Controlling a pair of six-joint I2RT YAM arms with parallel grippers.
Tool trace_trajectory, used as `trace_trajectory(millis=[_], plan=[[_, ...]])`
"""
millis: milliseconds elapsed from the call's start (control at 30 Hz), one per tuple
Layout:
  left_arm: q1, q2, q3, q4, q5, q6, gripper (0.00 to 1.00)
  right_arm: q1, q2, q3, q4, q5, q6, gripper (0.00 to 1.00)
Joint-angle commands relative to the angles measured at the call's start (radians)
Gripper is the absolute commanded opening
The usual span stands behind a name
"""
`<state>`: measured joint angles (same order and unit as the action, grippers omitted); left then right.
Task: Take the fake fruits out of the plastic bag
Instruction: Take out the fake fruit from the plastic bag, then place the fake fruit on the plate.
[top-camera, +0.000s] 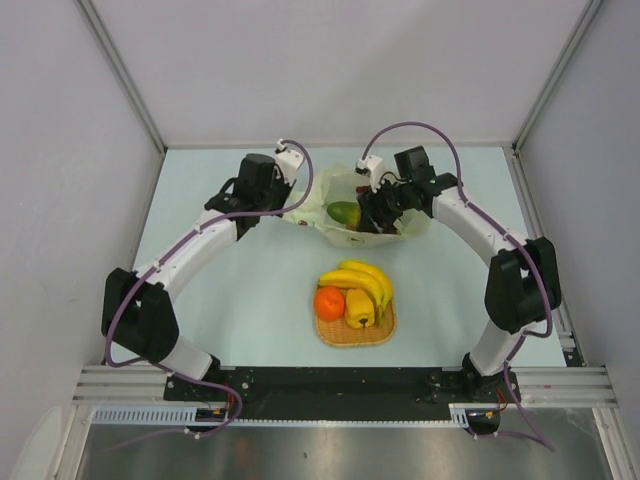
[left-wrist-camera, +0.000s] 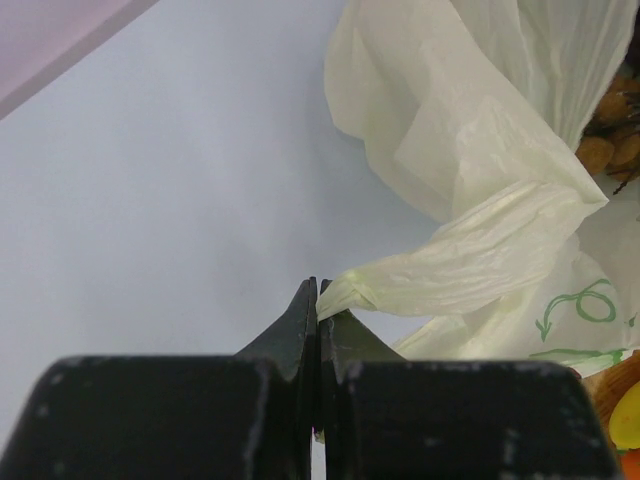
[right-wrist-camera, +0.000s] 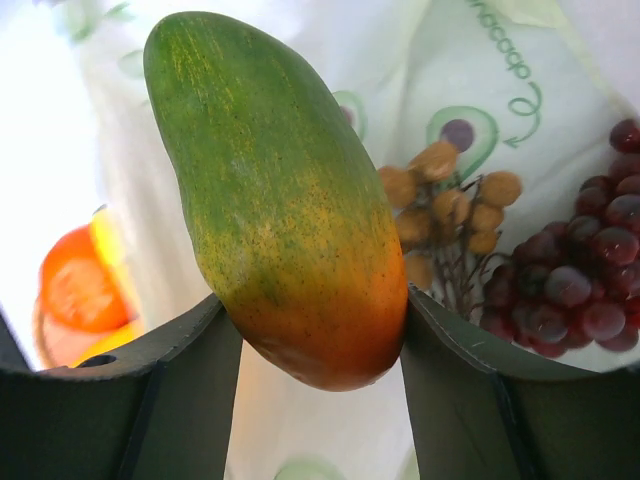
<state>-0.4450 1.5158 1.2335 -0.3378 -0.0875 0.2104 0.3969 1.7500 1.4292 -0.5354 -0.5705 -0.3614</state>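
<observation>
The pale yellow-green plastic bag (top-camera: 325, 190) lies at the back of the table, mouth open. My left gripper (left-wrist-camera: 318, 290) is shut on a twisted handle of the bag (left-wrist-camera: 470, 260), at its left edge (top-camera: 292, 208). My right gripper (right-wrist-camera: 313, 298) reaches into the bag and is shut on the red-green mango (right-wrist-camera: 280, 190), which also shows in the top view (top-camera: 343, 212). Dark purple grapes (right-wrist-camera: 580, 270) and a brown nut-like cluster (right-wrist-camera: 450, 210) lie inside the bag behind the mango. The banana bunch (top-camera: 362, 279), orange (top-camera: 329, 302) and yellow pepper-like fruit (top-camera: 360, 308) rest outside it.
Those three fruits sit on a shallow woven tan basket (top-camera: 380, 334) in the middle of the table, in front of the bag. Grey walls close in the table on the left, right and back. Both arm bases stand at the near edge.
</observation>
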Motion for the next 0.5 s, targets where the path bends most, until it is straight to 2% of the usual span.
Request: trace_trajectory(millis=[0,133,300,467], plan=[[-0.001,-0.029,0.046,0.034,0.045,-0.015,0.00,0.003,-0.155,0.008,-0.118,-0.069,-0.112,0.17],[0.000,-0.049,0.051,-0.023,0.080,-0.060,0.00,0.017,-0.245,0.007,-0.162,-0.062,-0.128,0.14],[0.000,-0.149,-0.025,0.011,0.130,-0.108,0.00,0.091,-0.329,0.008,-0.172,0.032,-0.123,0.08],[0.000,-0.187,0.015,-0.021,0.167,-0.172,0.00,0.278,-0.334,0.005,-0.348,0.037,-0.082,0.03]])
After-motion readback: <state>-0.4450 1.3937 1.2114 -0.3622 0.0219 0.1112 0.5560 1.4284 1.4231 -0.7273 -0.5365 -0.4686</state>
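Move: The right hand already holds the green mango; the wicker basket it is taken to lies about 16 cm back, 3 cm left and 14 cm below. In the basket, the bananas are roughly 10 cm back and 2 left of the hand, the yellow pepper 15 back and 2 left, the orange 15 back and 8 left. The plastic bag's middle is some 9 cm ahead, 11 below. From the left hand, pinching the bag's corner, the basket lies about 19 cm back, 17 right and 17 below. Up and back at once, the right hand carries the mango about 9 cm each way, over the bag's near rim and towards the basket, keeping its grip while the fingers tip up slightly and the hand swings some 10 degrees counter-clockwise. The closed left hand keeps its pinch on the bag's corner, easing it up and back about 4 cm with a slight roll. ##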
